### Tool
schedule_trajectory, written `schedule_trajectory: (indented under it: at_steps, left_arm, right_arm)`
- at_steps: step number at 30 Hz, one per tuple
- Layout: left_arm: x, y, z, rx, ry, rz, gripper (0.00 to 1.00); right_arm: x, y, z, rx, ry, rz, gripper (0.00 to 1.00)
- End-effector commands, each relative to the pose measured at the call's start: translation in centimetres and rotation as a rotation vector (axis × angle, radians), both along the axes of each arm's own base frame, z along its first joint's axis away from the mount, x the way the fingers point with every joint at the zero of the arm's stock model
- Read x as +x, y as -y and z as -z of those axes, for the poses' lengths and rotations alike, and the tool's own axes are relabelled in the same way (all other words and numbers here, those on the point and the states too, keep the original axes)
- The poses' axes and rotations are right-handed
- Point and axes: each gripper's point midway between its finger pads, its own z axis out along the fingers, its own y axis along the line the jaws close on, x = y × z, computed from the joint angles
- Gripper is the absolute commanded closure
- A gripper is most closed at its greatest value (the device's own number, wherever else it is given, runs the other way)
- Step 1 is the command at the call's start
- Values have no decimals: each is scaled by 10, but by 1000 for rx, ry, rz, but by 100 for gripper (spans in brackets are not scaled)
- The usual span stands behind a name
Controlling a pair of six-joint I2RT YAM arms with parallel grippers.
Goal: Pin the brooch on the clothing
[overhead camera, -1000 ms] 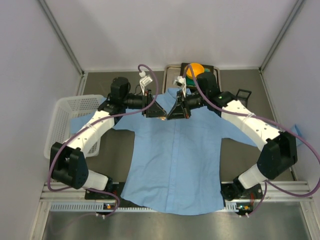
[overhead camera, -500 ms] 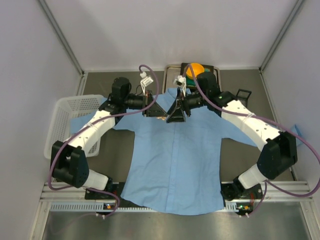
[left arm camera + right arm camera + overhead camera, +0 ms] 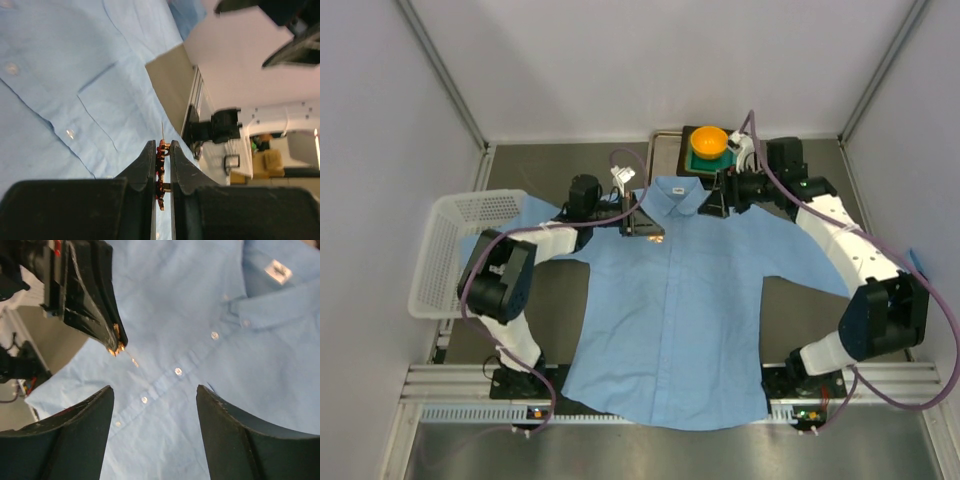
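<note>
The clothing, a light blue button-up shirt (image 3: 670, 310), lies flat on the table with its collar and white neck label (image 3: 278, 271) at the far end. My left gripper (image 3: 648, 230) hovers above the shirt's chest, left of the button line, and is shut on the brooch (image 3: 161, 161), a tiny red-orange pin held edge-on between the jaws. Its thin needle (image 3: 162, 131) sticks out past the fingertips, over the chest pocket area. The right wrist view shows the brooch (image 3: 116, 346) glinting at the left gripper's tip. My right gripper (image 3: 716, 203) is open beside the collar and holds nothing.
A white mesh basket (image 3: 460, 240) stands at the left, under the shirt's sleeve. An orange bowl (image 3: 709, 140) sits on a green block in a tray (image 3: 665, 150) at the back, close behind my right wrist. The end of the shirt's other sleeve lies at the right wall.
The right gripper opened, let go of the brooch and pulled back right toward the collar. The left gripper closed on the brooch and keeps it; the left arm's elbow swung inward.
</note>
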Motion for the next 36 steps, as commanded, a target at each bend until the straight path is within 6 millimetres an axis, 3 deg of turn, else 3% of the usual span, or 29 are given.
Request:
schedule_trajectory:
  at_steps: [1,6,11,13,18,21,27,36]
  left_arm:
    - [31,21,-29,-187,17,-109,100]
    - [43,47,2,-154,-45,-172,100]
    - [66,49,43,-129,-168,-302,100]
    - [69,49,42,-138,-160,-311,100]
    - [71,46,52,-94,-151,-332,100]
    - [71,44,57,-76,-153,-337,100]
    - [72,44,65,-60,-156,-338,100]
    - [77,41,70,-57,-158,-344,100]
  right_arm:
    - [4,31,47,-192,-68,168,36]
    - [25,43,82,-275,-144,283,49]
    - [55,47,105,-332,-186,414,51]
    - [64,44,115,-360,-211,474,51]
    - [64,17,127,-422,-217,501,54]
    - [68,11,137,-439,-241,530,57]
    - [75,12,158,-511,-267,581,57]
    - [61,11,196,-599,-363,587,55]
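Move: My right hand, partly open and empty, is bound for the patch of shirt chest just short of the pocket's edge: about 7 cm ahead, 1 cm to the right and 23 cm below. The placket is level with that patch and 7 cm left of it; the nearer collar point lies 5 cm beyond it and 4 cm to its left. From my left hand, which holds the brooch, the patch is some 12 cm ahead, 12 cm to the right and 17 cm down. I drop my right hand almost 20 cm towards the chest cloth beside the placket, easing forward about 6 cm, swinging its fingers round until they point steeply down and narrowing them to roughly half open, still clear of the shirt. My left hand keeps its pinch on the brooch and follows down, forward and a bit to the right, turning counter-clockwise, then settles in beside the right. ##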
